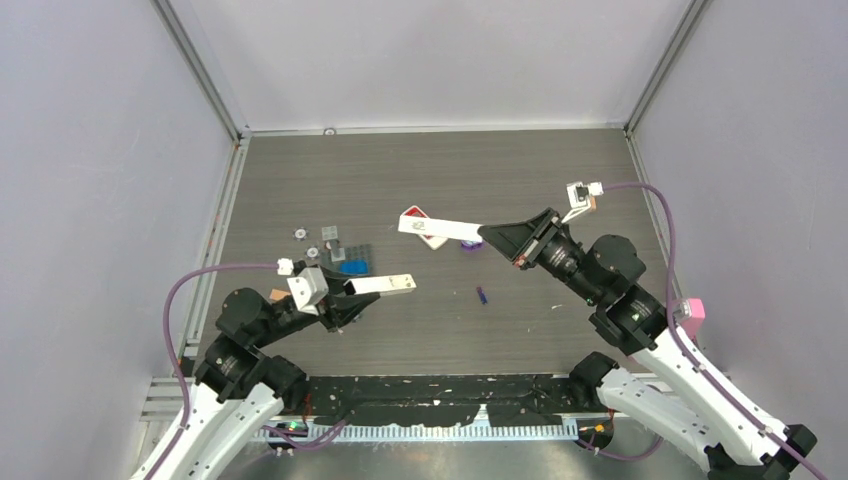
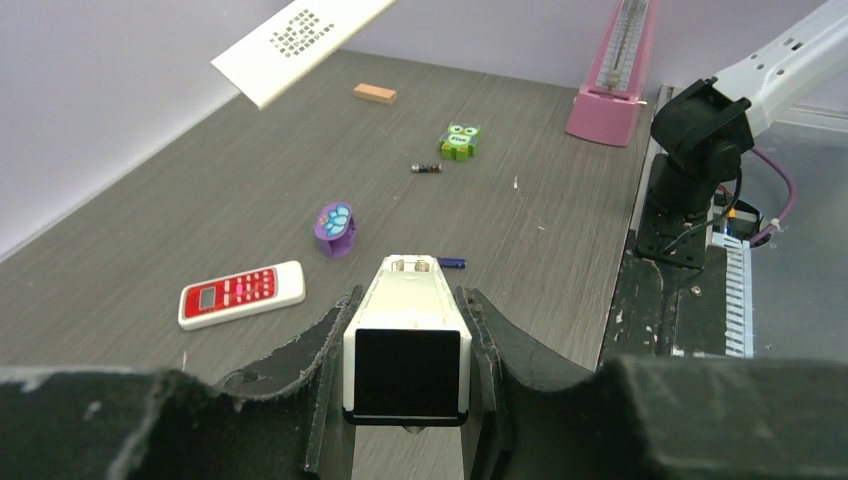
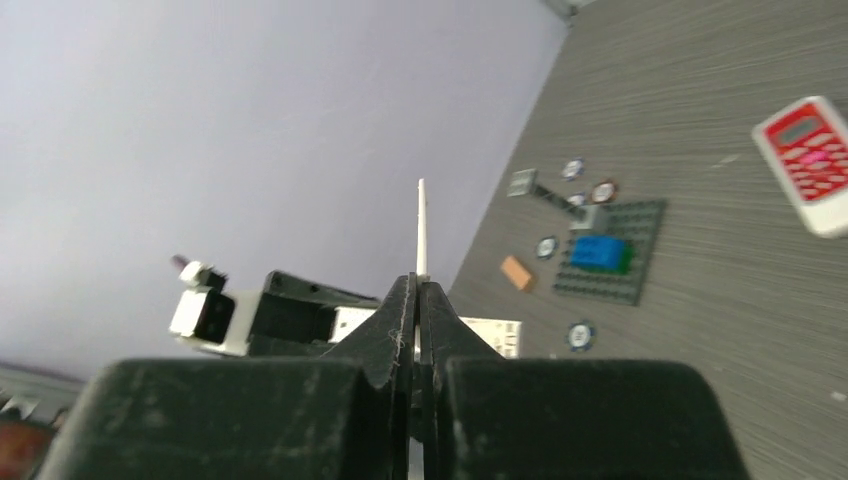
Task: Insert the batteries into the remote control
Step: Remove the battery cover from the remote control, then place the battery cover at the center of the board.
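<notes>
My left gripper (image 1: 352, 290) is shut on the remote control (image 1: 385, 285), a narrow white bar held level above the table. In the left wrist view its black end (image 2: 407, 370) faces the camera, and the open compartment with metal contacts (image 2: 412, 266) points away. A blue-purple battery (image 2: 450, 262) lies on the table just past its tip, also visible from above (image 1: 482, 295). A dark battery (image 2: 426, 168) lies farther off. My right gripper (image 1: 485, 233) is shut on a thin white cover plate (image 1: 450, 229), seen edge-on in the right wrist view (image 3: 422, 230).
A wider white remote with a red face (image 2: 241, 294) lies on the table, partly under the cover plate from above (image 1: 416, 220). A purple trinket (image 2: 335, 227), an owl eraser (image 2: 460, 141), a wooden block (image 2: 374, 93) and a grey brick plate (image 3: 610, 250) with tokens are scattered around.
</notes>
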Motion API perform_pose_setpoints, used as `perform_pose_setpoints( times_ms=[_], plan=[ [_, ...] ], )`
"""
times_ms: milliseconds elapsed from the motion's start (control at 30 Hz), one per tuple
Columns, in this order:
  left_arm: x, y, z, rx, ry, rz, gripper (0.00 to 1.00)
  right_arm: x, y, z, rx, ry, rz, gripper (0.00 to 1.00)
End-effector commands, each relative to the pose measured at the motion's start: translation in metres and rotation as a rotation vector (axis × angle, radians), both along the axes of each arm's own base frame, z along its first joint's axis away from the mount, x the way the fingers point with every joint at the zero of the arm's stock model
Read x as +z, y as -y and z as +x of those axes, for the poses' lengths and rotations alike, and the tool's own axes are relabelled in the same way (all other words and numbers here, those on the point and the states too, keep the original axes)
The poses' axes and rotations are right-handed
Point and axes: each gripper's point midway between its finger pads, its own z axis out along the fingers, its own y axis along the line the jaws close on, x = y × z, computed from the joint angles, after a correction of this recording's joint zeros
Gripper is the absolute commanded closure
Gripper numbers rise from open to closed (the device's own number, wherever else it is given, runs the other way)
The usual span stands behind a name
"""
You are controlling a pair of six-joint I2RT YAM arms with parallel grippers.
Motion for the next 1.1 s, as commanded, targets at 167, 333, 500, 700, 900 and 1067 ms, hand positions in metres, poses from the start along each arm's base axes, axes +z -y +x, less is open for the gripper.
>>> perform_pose_setpoints(
  times_ms=[167, 333, 500, 700, 900, 1067],
  plan=[
    [0.004, 0.000, -0.002, 0.001, -0.017, -0.037, 1.00, -0.105, 0.087, 0.048, -0.464, -0.142, -0.353, 0.95],
    [0.005, 0.000, -0.006, -0.011, -0.028, -0.046, 1.00, -0.171, 0.111, 0.046, -0.515, -0.287, -0.514, 0.95],
    [0.007, 0.000, -0.009, -0.018, -0.027, -0.065, 1.00, -0.226, 0.122, 0.036, -0.532, -0.387, -0.552, 0.95],
    [0.007, 0.000, -0.011, -0.024, -0.042, -0.088, 1.00, -0.271, 0.135, 0.030, -0.564, -0.477, -0.614, 0.89],
    [0.014, 0.004, -0.017, -0.058, -0.060, -0.121, 1.00, -0.284, 0.144, 0.024, -0.593, -0.512, -0.646, 0.54],
    [0.018, 0.007, -0.023, -0.101, -0.073, -0.138, 1.00, -0.258, 0.147, 0.025, -0.598, -0.447, -0.644, 0.26]
  ],
)
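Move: Below the right hand, which already pinches the battery cover, the bare tabletop where the cover will land is about 5 cm forward, 8 cm right and 34 cm down. A loose blue battery lies at table level, 4 cm forward and 4 cm right; the purple clip is 18 cm forward and 3 cm right, the red remote some 20 cm forward and 9 cm left. From the left hand the landing spot is about 11 cm forward, 28 cm right, 26 cm lower. Carrying the battery cover down to the table beside the blue battery, the right hand sinks quickly by about 29 cm and swings 14 cm right, first easing forward and then partly back. Its wrist turns clockwise and tips the fingers steeply down; near the bottom they open wide and let go. The left hand keeps its grip on the opened white remote. ##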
